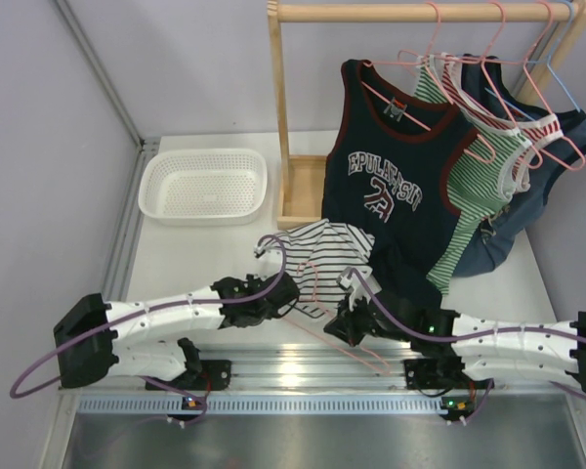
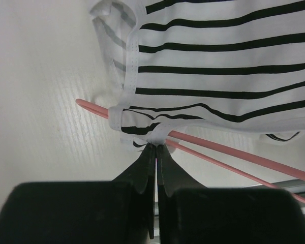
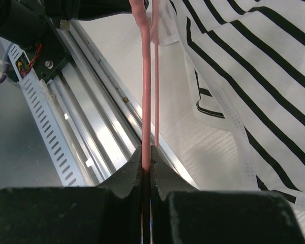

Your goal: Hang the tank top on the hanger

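The tank top (image 1: 322,249), white with thin dark stripes, lies crumpled on the table in front of the rack. In the left wrist view it (image 2: 218,66) fills the upper right, and its white hem is bunched at my fingertips. My left gripper (image 2: 156,145) is shut on that hem, right where the pink hanger (image 2: 229,151) passes under the fabric. One end of the hanger pokes out to the left of the top. My right gripper (image 3: 147,152) is shut on the hanger wire (image 3: 147,76), with the tank top (image 3: 254,76) lying beyond it. From above, the left gripper (image 1: 293,293) and the right gripper (image 1: 340,327) sit close together at the top's near edge.
A white perforated basket (image 1: 203,186) stands at the back left. The wooden rack (image 1: 283,117) holds a navy lettered top (image 1: 396,186), a green-striped top (image 1: 479,176) and other garments on pink hangers, plus a light blue hanger (image 1: 566,88). An aluminium rail (image 1: 303,366) runs along the near edge.
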Motion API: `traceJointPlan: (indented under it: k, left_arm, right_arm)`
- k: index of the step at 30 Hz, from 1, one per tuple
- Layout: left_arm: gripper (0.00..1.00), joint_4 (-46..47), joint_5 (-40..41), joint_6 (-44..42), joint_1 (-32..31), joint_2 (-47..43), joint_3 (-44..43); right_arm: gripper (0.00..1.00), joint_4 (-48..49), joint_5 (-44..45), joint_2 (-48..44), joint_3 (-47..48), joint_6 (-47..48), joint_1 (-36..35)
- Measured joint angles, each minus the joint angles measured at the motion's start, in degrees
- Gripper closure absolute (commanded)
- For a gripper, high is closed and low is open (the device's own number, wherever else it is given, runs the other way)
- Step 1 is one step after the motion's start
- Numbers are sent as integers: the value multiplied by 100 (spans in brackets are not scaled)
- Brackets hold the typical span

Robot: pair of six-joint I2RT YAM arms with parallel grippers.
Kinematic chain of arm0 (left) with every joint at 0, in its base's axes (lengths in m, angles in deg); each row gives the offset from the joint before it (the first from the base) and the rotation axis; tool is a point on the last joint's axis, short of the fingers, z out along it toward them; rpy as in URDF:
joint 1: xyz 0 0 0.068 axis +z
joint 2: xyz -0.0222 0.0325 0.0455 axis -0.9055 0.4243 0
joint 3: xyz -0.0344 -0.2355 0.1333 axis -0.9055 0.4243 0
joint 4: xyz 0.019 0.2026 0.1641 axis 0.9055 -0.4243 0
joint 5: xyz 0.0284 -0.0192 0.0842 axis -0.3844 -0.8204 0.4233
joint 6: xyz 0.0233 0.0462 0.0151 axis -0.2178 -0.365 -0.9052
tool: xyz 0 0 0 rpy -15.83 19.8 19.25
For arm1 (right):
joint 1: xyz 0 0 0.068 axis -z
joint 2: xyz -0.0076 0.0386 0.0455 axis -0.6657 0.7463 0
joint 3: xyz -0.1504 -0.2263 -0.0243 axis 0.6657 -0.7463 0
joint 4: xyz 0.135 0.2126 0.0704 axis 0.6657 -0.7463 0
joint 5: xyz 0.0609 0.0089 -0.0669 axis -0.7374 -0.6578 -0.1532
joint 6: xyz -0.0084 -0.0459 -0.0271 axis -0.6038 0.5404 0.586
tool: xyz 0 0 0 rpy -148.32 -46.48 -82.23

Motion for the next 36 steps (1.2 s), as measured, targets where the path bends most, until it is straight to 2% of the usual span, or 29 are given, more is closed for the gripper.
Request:
traceJointPlan:
  k: [7, 15, 17, 18, 21, 26, 36]
  left_arm:
    - [100, -216, -11, 4, -52, -319, -389]
    - [99, -442, -9, 61, -52, -610, -481]
    - [92, -505, -4, 83, -50, -645, -481]
    - [83, -533, -7, 98, -52, -671, -481]
    - [72, -605, -11, 120, -55, -791, -483]
    - [64, -726, -177, -98, -57, -1060, -713]
    - [59, -435, -890, -643, -57, -1956, -951]
  right_arm:
    - [100, 382, 0, 407, 238, 188, 0]
    - [100, 1215, -2, 1543, 645, 433, 0]
    - [100, 1384, -9, 1727, 675, 461, 2]
    - [100, 1447, -13, 1781, 682, 472, 2]
    - [100, 1556, -24, 1858, 726, 487, 4]
    - [100, 1639, -31, 1858, 857, 529, 7]
    - [100, 1707, -26, 1858, 898, 538, 7]
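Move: The left hand already pinches one shoulder strap of the tank top; the hanger's end pokes through it, about 4 cm left and 3 cm ahead. From the right hand, gripping the hanger, that strap lies some 10 cm left, 4 cm ahead and 3 cm lower. The striped body of the tank top lies on the table about 11 cm ahead and 8 cm right of the left hand; the hanger's hook is roughly 8 cm ahead and 5 cm left of the right hand. Keeping its pinch on the strap, the left hand lifts about 5 cm while the right, still gripping the hanger, feeds it through the strap: roughly 7 cm left, with some forward travel and a slight rise. The left fingers then open and let go of the strap, and that hand climbs another 8 cm, easing left and back, its wrist rolling some 20 degrees, left side down. ##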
